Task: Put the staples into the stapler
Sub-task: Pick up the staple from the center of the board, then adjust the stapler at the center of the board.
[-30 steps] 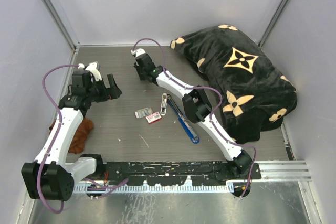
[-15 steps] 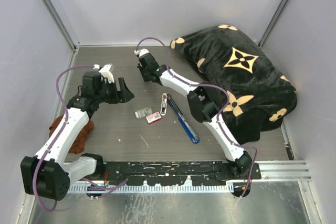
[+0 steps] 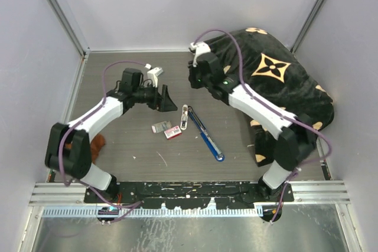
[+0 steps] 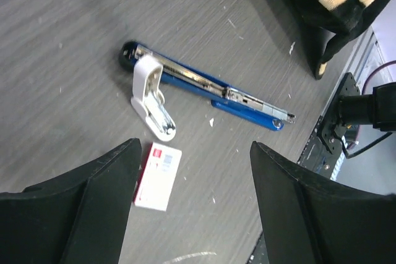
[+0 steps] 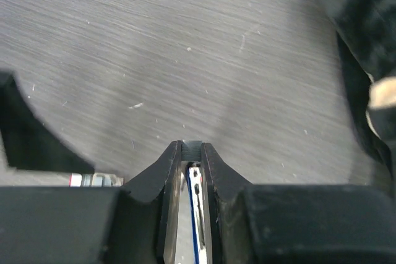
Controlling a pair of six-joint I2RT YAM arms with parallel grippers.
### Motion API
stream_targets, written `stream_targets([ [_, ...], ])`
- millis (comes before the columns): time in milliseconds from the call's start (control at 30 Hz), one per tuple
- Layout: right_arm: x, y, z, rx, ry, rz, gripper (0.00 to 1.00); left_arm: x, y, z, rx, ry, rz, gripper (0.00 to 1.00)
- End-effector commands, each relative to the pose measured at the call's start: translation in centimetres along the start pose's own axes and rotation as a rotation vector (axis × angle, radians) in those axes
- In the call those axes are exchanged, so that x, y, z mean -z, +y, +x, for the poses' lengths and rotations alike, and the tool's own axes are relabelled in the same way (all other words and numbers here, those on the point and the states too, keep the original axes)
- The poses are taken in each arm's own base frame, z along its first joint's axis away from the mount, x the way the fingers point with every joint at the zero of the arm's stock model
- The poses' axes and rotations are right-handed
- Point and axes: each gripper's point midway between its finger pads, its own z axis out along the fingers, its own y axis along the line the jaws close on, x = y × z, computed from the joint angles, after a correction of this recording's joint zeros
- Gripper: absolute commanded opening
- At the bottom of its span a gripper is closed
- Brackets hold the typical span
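The stapler [image 3: 207,137] lies opened out flat mid-table, a slim blue body with a silver channel [image 4: 204,88]. A small white oblong piece [image 4: 151,100] rests against its far end. My right gripper [image 3: 194,81] hovers beyond the stapler's far end, shut on the staples [image 5: 192,149], a small silvery-grey block pinched at its fingertips. Part of the stapler [image 5: 195,227] shows through the gap between its fingers. My left gripper [image 4: 195,153] stands open with nothing in it, just left of the stapler's far end [image 3: 167,101] and above the table.
A red-and-white cardboard box [image 3: 173,133] [image 4: 158,176] and a small greyish piece [image 3: 159,127] lie left of the stapler. A black cushion with tan flowers [image 3: 277,87] fills the back right. A brown cloth [image 3: 94,146] lies at the left edge.
My left arm has swung right toward the table's middle and its jaws have narrowed somewhat. My right gripper has moved right, toward the cushion, still shut.
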Motion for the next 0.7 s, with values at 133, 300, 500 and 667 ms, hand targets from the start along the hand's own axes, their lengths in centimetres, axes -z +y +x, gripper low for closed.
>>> stream_targets([
  [133, 8.3, -1.8, 3.6, -0.130, -0.006, -0.010, 0.10, -4.6, -2.0, -4.6, -0.206, -0.055, 0.228, 0.73],
  [300, 11.3, -1.9, 5.8, -0.196, 0.008, -0.041, 0.10, -7.0, -0.5, -3.5, -0.191, -0.007, 0.260, 0.71],
  [500, 12.2, -1.2, 6.7, -0.245, 0.025, -0.084, 0.10, -8.8, 0.9, -2.5, -0.241, 0.017, 0.234, 0.71],
  [667, 12.4, -0.7, 6.5, -0.264, 0.022, -0.110, 0.10, -10.3, 1.6, -1.5, -0.252, 0.067, 0.230, 0.73],
])
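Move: The staple is already pinched in my right hand; the open blue stapler's middle lies about 9 cm back and 5 cm right of that hand, some 19 cm below. From the same hand the white clip is roughly 2 cm back and 3 cm left, the red-and-white staple box 8 cm back and 8 cm left. From my left hand the stapler's middle is about 16 cm right, 2 cm back and 13 cm down. I draw my right hand back about 12 cm and some 7 cm right, high over the table, bringing the staple towards the stapler's middle while the wrist tips about 10 degrees further down. My left hand, fingers still open, swings right and forward over the white clip's side of the board, then sinks about 6 cm, turning some 15 degrees clockwise. ##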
